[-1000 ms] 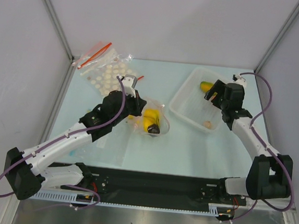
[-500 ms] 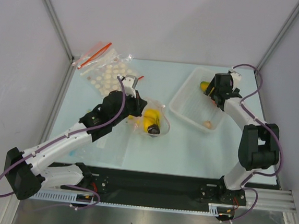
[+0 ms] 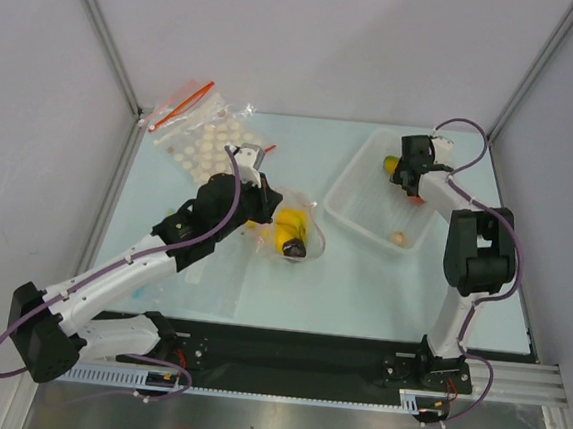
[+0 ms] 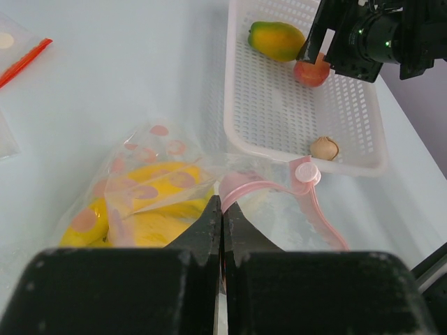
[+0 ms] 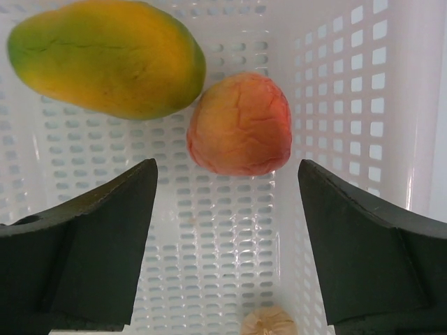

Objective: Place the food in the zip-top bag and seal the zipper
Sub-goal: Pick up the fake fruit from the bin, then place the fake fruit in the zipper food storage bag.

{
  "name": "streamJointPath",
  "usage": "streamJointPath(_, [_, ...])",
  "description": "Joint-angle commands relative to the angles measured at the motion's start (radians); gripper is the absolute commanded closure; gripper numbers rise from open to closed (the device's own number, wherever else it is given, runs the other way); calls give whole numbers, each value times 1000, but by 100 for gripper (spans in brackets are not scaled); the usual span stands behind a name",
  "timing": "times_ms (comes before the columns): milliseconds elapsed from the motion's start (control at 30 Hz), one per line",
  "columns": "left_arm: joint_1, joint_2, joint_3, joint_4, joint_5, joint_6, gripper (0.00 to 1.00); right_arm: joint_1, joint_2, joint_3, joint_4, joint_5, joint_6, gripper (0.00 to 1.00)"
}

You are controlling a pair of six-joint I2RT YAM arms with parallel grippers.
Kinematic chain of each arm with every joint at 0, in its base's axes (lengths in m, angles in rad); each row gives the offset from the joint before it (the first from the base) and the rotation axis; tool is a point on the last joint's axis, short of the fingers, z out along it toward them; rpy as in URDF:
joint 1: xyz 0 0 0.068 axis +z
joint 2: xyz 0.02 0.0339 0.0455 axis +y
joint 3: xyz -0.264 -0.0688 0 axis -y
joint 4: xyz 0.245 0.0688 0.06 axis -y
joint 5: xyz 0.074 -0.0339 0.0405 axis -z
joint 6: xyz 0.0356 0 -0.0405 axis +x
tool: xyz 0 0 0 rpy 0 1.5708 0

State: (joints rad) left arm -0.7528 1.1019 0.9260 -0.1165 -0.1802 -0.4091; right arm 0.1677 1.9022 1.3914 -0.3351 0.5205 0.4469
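Observation:
The clear zip-top bag (image 3: pixel 293 231) lies mid-table with the yellow banana bunch (image 3: pixel 288 222) and a dark purple piece (image 3: pixel 295 246) inside. My left gripper (image 4: pixel 222 209) is shut on the bag's mouth edge, right at the pink zipper (image 4: pixel 316 209), which curls off to the right. My right gripper (image 5: pixel 227 167) hangs open inside the white basket (image 5: pixel 209 244), just short of the orange-red peach (image 5: pixel 241 124). The green-yellow mango (image 5: pixel 105 56) lies beside the peach. A small beige piece (image 5: pixel 269 322) sits at the basket's near end.
A clear bag of cream discs (image 3: pixel 207 142) with red strips lies at the back left. The basket (image 3: pixel 353 195) stands at the back right, close to the right wall. Grey walls enclose the table on three sides.
The right arm has folded back, carrying its open gripper toward the basket's far end over the peach and mango. The left arm and the bag have stayed put.

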Motion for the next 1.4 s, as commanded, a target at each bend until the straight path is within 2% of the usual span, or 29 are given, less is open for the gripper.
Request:
streamJointPath(0, [-5,-1,25,46,5,6,100,-36,32,23,5,-31,36,15])
streamJointPath(200, [-5,4,27,44,2,7,99,-62,83,35,24,-68,50,22])
streamJointPath(233, [-5,4,28,44,2,9,99,-62,86,29,33,-80,50,30])
streamJointPath(300, [-5,6,28,43,-1,9,99,-51,83,17,56,-85,55,39])
streamJointPath(400, [-5,7,28,43,-2,10,99,-24,60,-6,74,-54,52,48])
streamJointPath(533, [-5,7,30,43,2,10,100,30,-14,-43,97,4,32,53])
streamJointPath(767, [-5,1,28,41,-2,10,100,139,-256,-162,165,58,-19,55])
streamJointPath(967, [-5,0,28,41,2,7,100,222,-481,-250,218,-92,-86,57])
streamJointPath(1000, [-5,-2,27,41,2,9,100,245,-561,-290,235,-103,-99,57])
streamJointPath(1167, [-5,0,27,41,-4,10,100,429,-785,-408,358,-174,-155,57])
streamJointPath(1367, [-5,9,30,40,-10,12,100,555,-965,-571,528,-405,-267,61])
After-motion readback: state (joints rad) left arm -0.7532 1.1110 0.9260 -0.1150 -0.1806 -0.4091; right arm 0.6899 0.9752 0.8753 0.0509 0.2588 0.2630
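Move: The fake peach sits in the bin about 4 cm below the right hand's open fingers, some 2 cm to the right and 1 cm ahead. The mango lies about 7 cm ahead and 4 cm left of the hand, at much the peach's level, and the onion 11 cm back and 2 cm left. The filled bag is roughly 30 cm left and 12 cm back. From the left hand, the peach lies some 20 cm ahead, 37 cm right and 20 cm lower. The fake peach is taken between the right hand's fingers: the hand sinks about 4 cm, easing right, and closes on it from both sides. It then lifts the peach some 25 cm clear of the bin, swinging left and back towards the bag ever faster, while the wrist turns counter-clockwise and the fingers tip up to near level. ##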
